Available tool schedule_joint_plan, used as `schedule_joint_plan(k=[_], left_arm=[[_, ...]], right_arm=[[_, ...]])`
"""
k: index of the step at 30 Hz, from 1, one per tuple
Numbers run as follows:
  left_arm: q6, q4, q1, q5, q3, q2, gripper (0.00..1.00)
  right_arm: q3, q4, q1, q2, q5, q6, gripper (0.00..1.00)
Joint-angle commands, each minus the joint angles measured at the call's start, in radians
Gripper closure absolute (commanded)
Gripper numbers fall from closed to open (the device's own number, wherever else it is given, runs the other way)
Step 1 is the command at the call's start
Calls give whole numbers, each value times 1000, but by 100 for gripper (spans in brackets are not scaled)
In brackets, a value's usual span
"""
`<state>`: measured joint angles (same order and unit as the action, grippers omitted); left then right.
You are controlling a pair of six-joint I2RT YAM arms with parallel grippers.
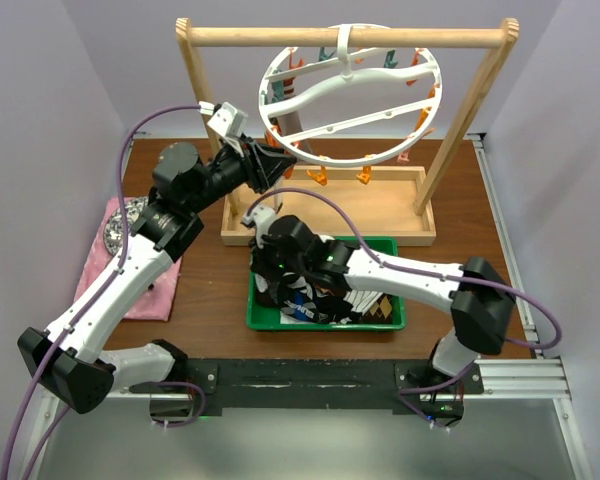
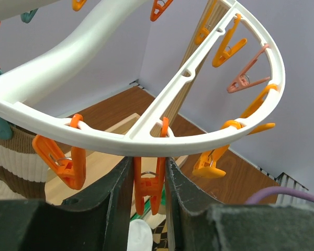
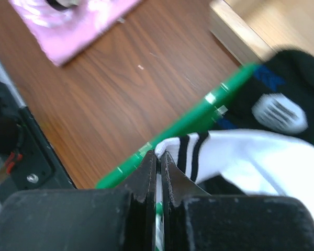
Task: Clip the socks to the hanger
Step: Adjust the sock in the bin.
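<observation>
The white hanger (image 1: 360, 121) hangs by its hook from a wooden bar. My left gripper (image 1: 280, 165) reaches up to its lower rim (image 2: 94, 138). In the left wrist view the left gripper (image 2: 149, 159) is shut on an orange peg (image 2: 149, 180), squeezed between both fingers. A brown-and-cream sock (image 2: 10, 157) hangs at the left under a teal peg. My right gripper (image 1: 270, 285) is raised over the left edge of the green tray (image 1: 320, 324), where more socks (image 1: 350, 305) lie. In its wrist view the right gripper (image 3: 158, 154) is shut on the cuff of a white, black-striped sock (image 3: 235, 151). A black sock (image 3: 288, 89) lies behind.
The light wooden frame (image 1: 345, 37) stands on its base board (image 1: 380, 205) behind the tray. A pink cloth (image 1: 140, 270) with a glittery object (image 1: 125, 225) lies at the left of the brown table. Walls close in on both sides.
</observation>
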<state>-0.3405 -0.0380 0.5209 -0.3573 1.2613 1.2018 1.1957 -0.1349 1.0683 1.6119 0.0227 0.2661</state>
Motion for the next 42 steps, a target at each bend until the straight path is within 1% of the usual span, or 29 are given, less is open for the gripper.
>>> schedule_joint_plan(k=[1,2,4,5,7,11,13,14,15,17,19,20,21,22,24,25,26,29,31,34,35,37,38,39,41,42], left_arm=[[-12,-17,-13,-17,10,-25,100],[-11,-17,-12,-19,12,-25,100],[-12,-14,-13,-17,16,-25,100],[-14,-14,-15,-17,16,-27,100],[-12,-14,-16,-19,13,-28,100],[-12,-16,-18,-20,6,-33,100],[-12,-20,-19,-22,1,-36,100],[-14,-22,-21,-22,0,-34,100],[-18,-23,-21,-23,-2,-34,100],[-22,-28,-21,-26,-3,-36,100],[-20,-28,-22,-26,-5,-38,100],[-20,-28,-22,-25,-5,-38,100],[-18,-26,-24,-26,-5,-39,100],[-17,-26,-24,-25,-5,-38,100],[-15,-25,-25,-25,-8,-41,100],[-15,-25,-27,-25,-8,-41,100],[-15,-25,-27,-25,-11,-41,100],[-17,-28,-28,-25,-14,-42,100],[-17,-30,-30,-25,-14,-41,100],[-17,-26,-33,-25,-11,-38,100],[-15,-25,-33,-23,-7,-38,100],[-12,-20,-35,-23,-5,-38,100],[-12,-19,-35,-23,-3,-38,100],[-11,-19,-35,-22,-2,-36,100],[-12,-16,-36,-22,0,-34,100],[-12,-14,-35,-22,3,-34,100]], right_arm=[[142,90,42,66,-75,-27,100],[171,87,45,106,-76,-25,94],[192,75,51,137,-70,-27,92],[205,77,50,163,-64,-25,89],[212,58,51,183,-50,-28,87],[176,46,50,203,-24,-36,86],[159,54,50,210,-10,-42,87],[154,57,50,217,-15,-42,85],[157,60,50,232,-18,-42,75],[174,66,51,249,-20,-45,73],[198,69,51,275,-18,-44,68],[206,64,50,281,-42,-45,65],[215,61,51,298,-50,-53,57],[237,49,51,302,-50,-59,53],[243,32,53,304,-46,-80,42],[242,31,53,293,-40,-91,29],[242,20,53,287,-35,-105,27],[240,0,51,260,3,-181,23],[260,-20,51,253,26,-223,23],[313,-84,56,261,23,-330,25],[330,-136,59,267,22,-405,25],[352,-179,88,263,17,-494,25],[343,-180,100,249,46,-577,24],[343,-196,113,241,69,-615,21],[418,-296,146,272,144,-703,21],[429,-301,157,279,164,-723,21]])
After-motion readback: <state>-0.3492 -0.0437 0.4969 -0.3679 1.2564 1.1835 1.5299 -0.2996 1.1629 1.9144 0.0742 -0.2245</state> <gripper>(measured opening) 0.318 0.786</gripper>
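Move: The right hand holds the striped cuff of the white sock. The bin's left rim lies about 4 cm to this hand's left, 3 cm back and 8 cm below. The black sock with the white label is some 7 cm ahead and level sideways, the blue-marked sock about 7 cm back and 8 cm right, both roughly 9 cm below. From the left hand, the left rim is about 10 cm left, 12 cm back and 33 cm down. Carry the cuff on in the right gripper about 6 cm to the left, out past the bin's left rim, then straight down some 7 cm, opening the fingers wide on the way to let go of it. Then lift clear by about 4 cm, rolling the wrist some 30 degrees counter-clockwise as seen from behind the hand. ##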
